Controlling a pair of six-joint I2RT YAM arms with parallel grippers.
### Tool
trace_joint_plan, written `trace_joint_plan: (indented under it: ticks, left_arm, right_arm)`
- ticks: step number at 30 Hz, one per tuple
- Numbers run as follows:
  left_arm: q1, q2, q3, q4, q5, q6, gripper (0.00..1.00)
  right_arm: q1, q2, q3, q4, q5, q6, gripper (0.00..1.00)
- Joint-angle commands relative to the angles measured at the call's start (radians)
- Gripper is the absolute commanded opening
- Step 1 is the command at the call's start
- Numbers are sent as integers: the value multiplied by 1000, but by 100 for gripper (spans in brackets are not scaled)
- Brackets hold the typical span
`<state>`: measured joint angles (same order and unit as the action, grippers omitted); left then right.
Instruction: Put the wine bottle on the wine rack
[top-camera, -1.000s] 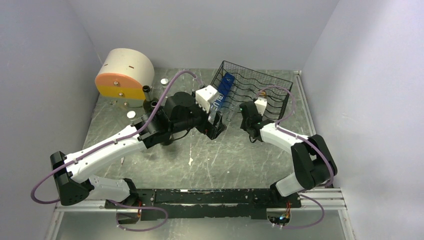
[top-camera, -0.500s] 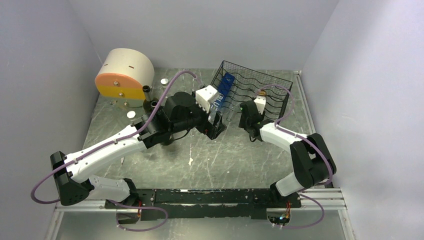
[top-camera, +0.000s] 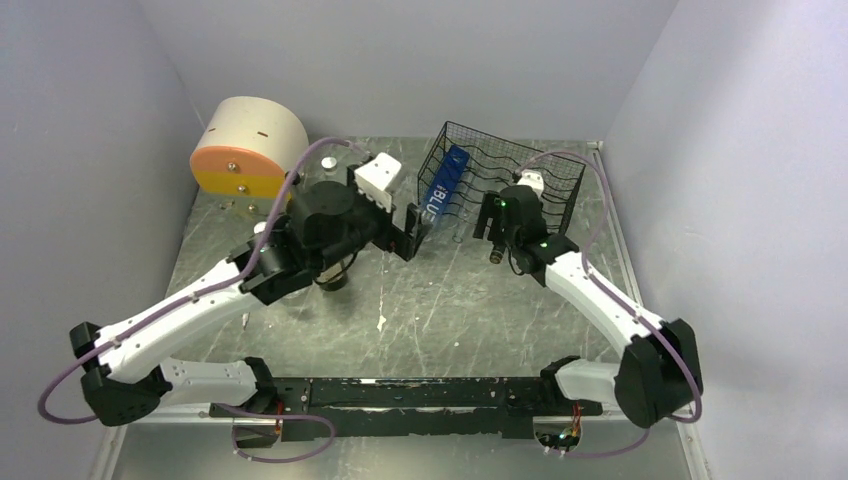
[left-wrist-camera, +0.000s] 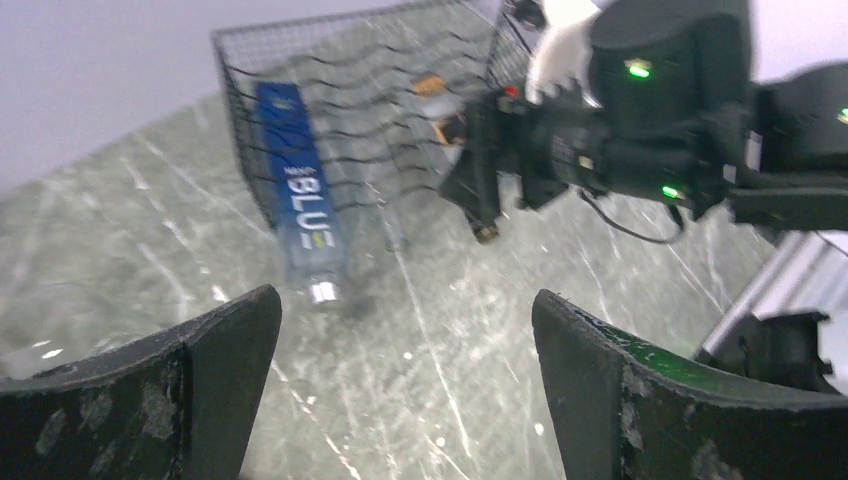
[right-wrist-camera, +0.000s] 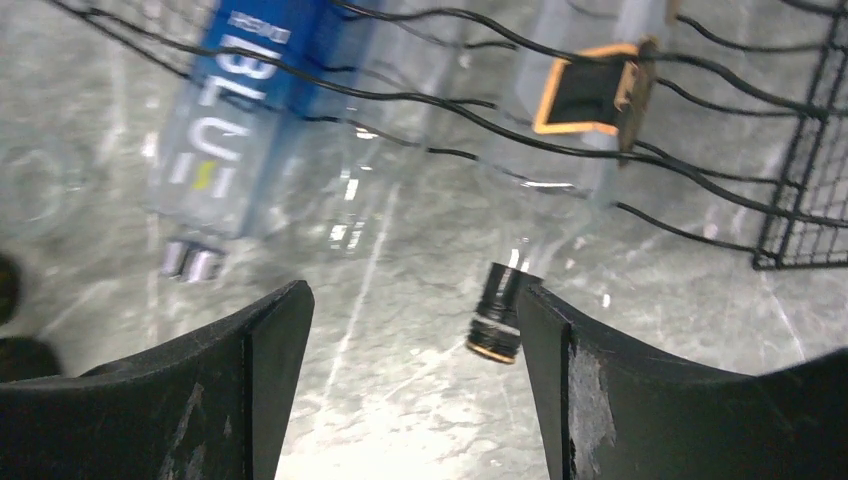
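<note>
The black wire wine rack (top-camera: 545, 165) stands at the back centre. A wine bottle with a blue "BLUE" label (top-camera: 441, 186) lies in its left row, neck toward me past the rim. It also shows in the left wrist view (left-wrist-camera: 300, 195) and the right wrist view (right-wrist-camera: 225, 110). A clear bottle with an orange-edged black label (right-wrist-camera: 585, 95) lies beside it, its black cap (right-wrist-camera: 497, 325) sticking out. My left gripper (top-camera: 412, 230) is open and empty, left of the blue bottle's neck. My right gripper (top-camera: 487, 215) is open and empty, over the cap.
A cream and orange drum (top-camera: 245, 150) sits at the back left, with a small white disc (top-camera: 328, 162) beside it. Grey walls close in on three sides. The right arm's wrist (left-wrist-camera: 650, 100) fills the upper right of the left wrist view.
My left gripper has let go of the blue bottle's neck and drawn back to the left. The bottle stays on the rack. My right arm has stretched out and moved toward the rack.
</note>
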<state>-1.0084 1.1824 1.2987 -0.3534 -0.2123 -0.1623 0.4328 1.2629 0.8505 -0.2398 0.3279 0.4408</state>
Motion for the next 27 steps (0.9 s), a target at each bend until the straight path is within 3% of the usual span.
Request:
trace_joint_plan:
  ticks: [1, 5, 9, 15, 27]
  left_arm:
    - [5, -70, 58, 41, -229, 59, 100]
    - [6, -130, 85, 39, -356, 97, 100]
    - [5, -202, 97, 66, -382, 144, 99]
    - [5, -322, 61, 156, -386, 190, 98]
    - [5, -463, 29, 126, -485, 172, 97]
  right_arm:
    - [-3, -94, 45, -19, -187, -76, 78]
    - [51, -156, 59, 104, -343, -108, 75]
    - [228, -129, 96, 239, -357, -127, 75]
    - [462, 58, 260, 355, -323, -171, 75]
    - [610, 399, 553, 408, -296, -256, 75]
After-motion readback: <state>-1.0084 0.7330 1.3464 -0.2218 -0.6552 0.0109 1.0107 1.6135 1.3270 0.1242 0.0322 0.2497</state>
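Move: For the right hand, the front wine bottle stands some 40 cm to the left and about 2 cm back, its middle near hand height. The second wine bottle is about 9 cm farther out and 4 cm left of it; the silver-capped clear bottle stands about 14 cm ahead and 39 cm left of the hand. The bottle just laid on the rack lies 12 cm ahead, 5 cm right and 9 cm below. From the left hand the front bottle is roughly 9 cm ahead, 22 cm left, 20 cm down. Rising as it goes and then sweeping left, the right hand travels about 33 cm left, some 14 cm up and 7 cm back, from the rack towards the front wine bottle. It turns counter-clockwise some 50 degrees and its fingertips lift, fingers staying open, touching nothing yet. Meanwhile the left arm, empty and open, swings about 20 cm left and nearly as far up, clearing the way. ##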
